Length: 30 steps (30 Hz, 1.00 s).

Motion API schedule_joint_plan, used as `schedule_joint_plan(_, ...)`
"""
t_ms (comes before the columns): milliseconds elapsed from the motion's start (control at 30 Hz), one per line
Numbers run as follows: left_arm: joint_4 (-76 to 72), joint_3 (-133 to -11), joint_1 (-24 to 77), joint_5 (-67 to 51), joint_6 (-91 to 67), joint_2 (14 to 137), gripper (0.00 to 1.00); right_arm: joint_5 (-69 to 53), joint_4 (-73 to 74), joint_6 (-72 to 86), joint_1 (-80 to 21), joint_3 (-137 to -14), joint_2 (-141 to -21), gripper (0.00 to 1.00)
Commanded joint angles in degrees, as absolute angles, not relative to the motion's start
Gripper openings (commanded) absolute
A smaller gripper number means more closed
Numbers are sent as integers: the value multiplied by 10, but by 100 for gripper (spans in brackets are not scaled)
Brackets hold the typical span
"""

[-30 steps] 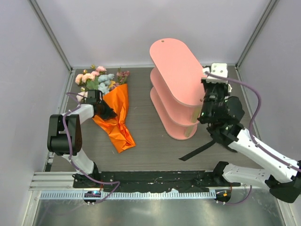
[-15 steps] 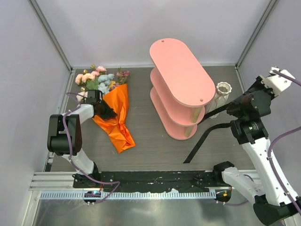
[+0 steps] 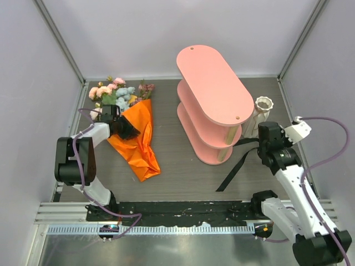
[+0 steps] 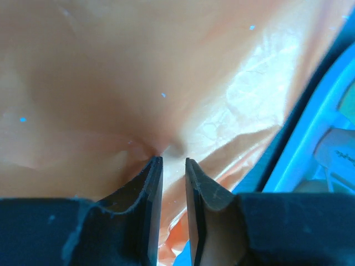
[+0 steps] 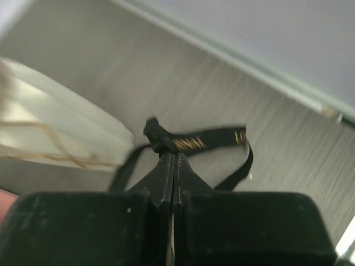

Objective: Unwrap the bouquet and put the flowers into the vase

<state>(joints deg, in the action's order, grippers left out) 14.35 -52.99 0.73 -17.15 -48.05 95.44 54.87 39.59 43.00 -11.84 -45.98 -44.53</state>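
The bouquet lies at the left of the table, its flowers (image 3: 116,92) pointing to the back out of an orange paper cone (image 3: 138,141). My left gripper (image 3: 127,131) is over the middle of the cone. In the left wrist view its jaws (image 4: 173,160) stand a narrow gap apart, holding nothing, with the orange paper (image 4: 166,83) beyond their tips. My right gripper (image 3: 257,142) is shut on the knot of the black ribbon (image 5: 157,134), which is off the bouquet and trails down to the table (image 3: 228,176). The cream vase (image 3: 262,111) stands just behind that gripper and appears blurred as vase (image 5: 55,133).
A pink three-tier oval shelf (image 3: 213,91) stands in the middle of the table, right beside the vase. The right wall's metal frame (image 3: 285,100) is close behind the right arm. The enclosure's left wall runs close to the bouquet.
The right arm has swung from beside the shelf out to the right, then down in front of the vase, carrying the ribbon. The left gripper has stayed over the paper, its jaws slightly wider.
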Motion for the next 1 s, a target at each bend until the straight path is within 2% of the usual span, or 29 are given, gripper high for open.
schedule_joint_plan(0, 125, -530, 8, -205, -490, 903, 28, 415, 395, 582, -62, -387, -488, 2)
schedule_joint_plan(67, 129, -531, 8, -209, -487, 890, 33, 350, 373, 571, -8, -346, -497, 15)
schedule_joint_plan(133, 134, -533, 8, -219, -484, 870, 42, 339, 363, 555, 22, -337, -489, 51)
schedule_joint_plan(167, 136, -535, 8, -224, -483, 863, 47, 356, 363, 528, 22, -342, -478, 75)
schedule_joint_plan(200, 136, -537, 8, -229, -483, 857, 50, 372, 363, 514, 22, -349, -453, 84)
schedule_joint_plan(233, 137, -537, 8, -233, -480, 840, 53, 385, 366, 503, 22, -371, -441, 90)
schedule_joint_plan(267, 139, -538, 8, -231, -480, 832, 63, 397, 373, 488, 22, -386, -430, 92)
schedule_joint_plan(300, 141, -540, 8, -234, -479, 824, 66, 414, 374, 457, 22, -402, -423, 93)
schedule_joint_plan(533, 188, -554, 8, -243, -443, 756, 72, 417, 412, 360, 19, -626, -439, 94)
schedule_joint_plan(633, 251, -562, 8, -166, -417, 704, 78, 395, 381, 294, 0, -718, -474, 94)
schedule_joint_plan(667, 272, -565, 8, -90, -412, 674, 80, 363, 338, 271, -17, -738, -500, 93)
schedule_joint_plan(733, 313, -563, 8, -7, -414, 647, 82, 283, 286, 216, -47, -776, -522, 91)
schedule_joint_plan(800, 336, -551, 7, 84, -424, 612, 85, 252, 208, 185, -80, -814, -561, 89)
schedule_joint_plan(967, 345, -504, 4, 104, -467, 576, 100, 178, 153, 51, -291, -940, -676, 89)
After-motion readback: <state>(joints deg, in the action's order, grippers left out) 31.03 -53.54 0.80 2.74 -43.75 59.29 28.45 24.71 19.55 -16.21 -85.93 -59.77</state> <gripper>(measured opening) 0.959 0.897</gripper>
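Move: The right gripper still holds the black ribbon; the bare table spot for it lies some 21 cm below, about 2 cm back and 3 cm left. From that hand the vase stands roughly 12 cm ahead and 12 cm left, the pink shelf 16 cm ahead and 33 cm left. The left gripper is down on the orange wrapper, whose middle lies about 1 cm back, 2 cm right and 2 cm below; the flowers are 17 cm ahead and 6 cm left. Dip the right gripper quickly about 12 cm and slightly back towards the table, open wide to let go of the ribbon, then sweep steeply up, afterwards forward and left as well, turning counter-clockwise and tipping the fingers up. Meanwhile lift the left gripper off the wrapper some 15 cm, opening wide, drawing back and finally left. ##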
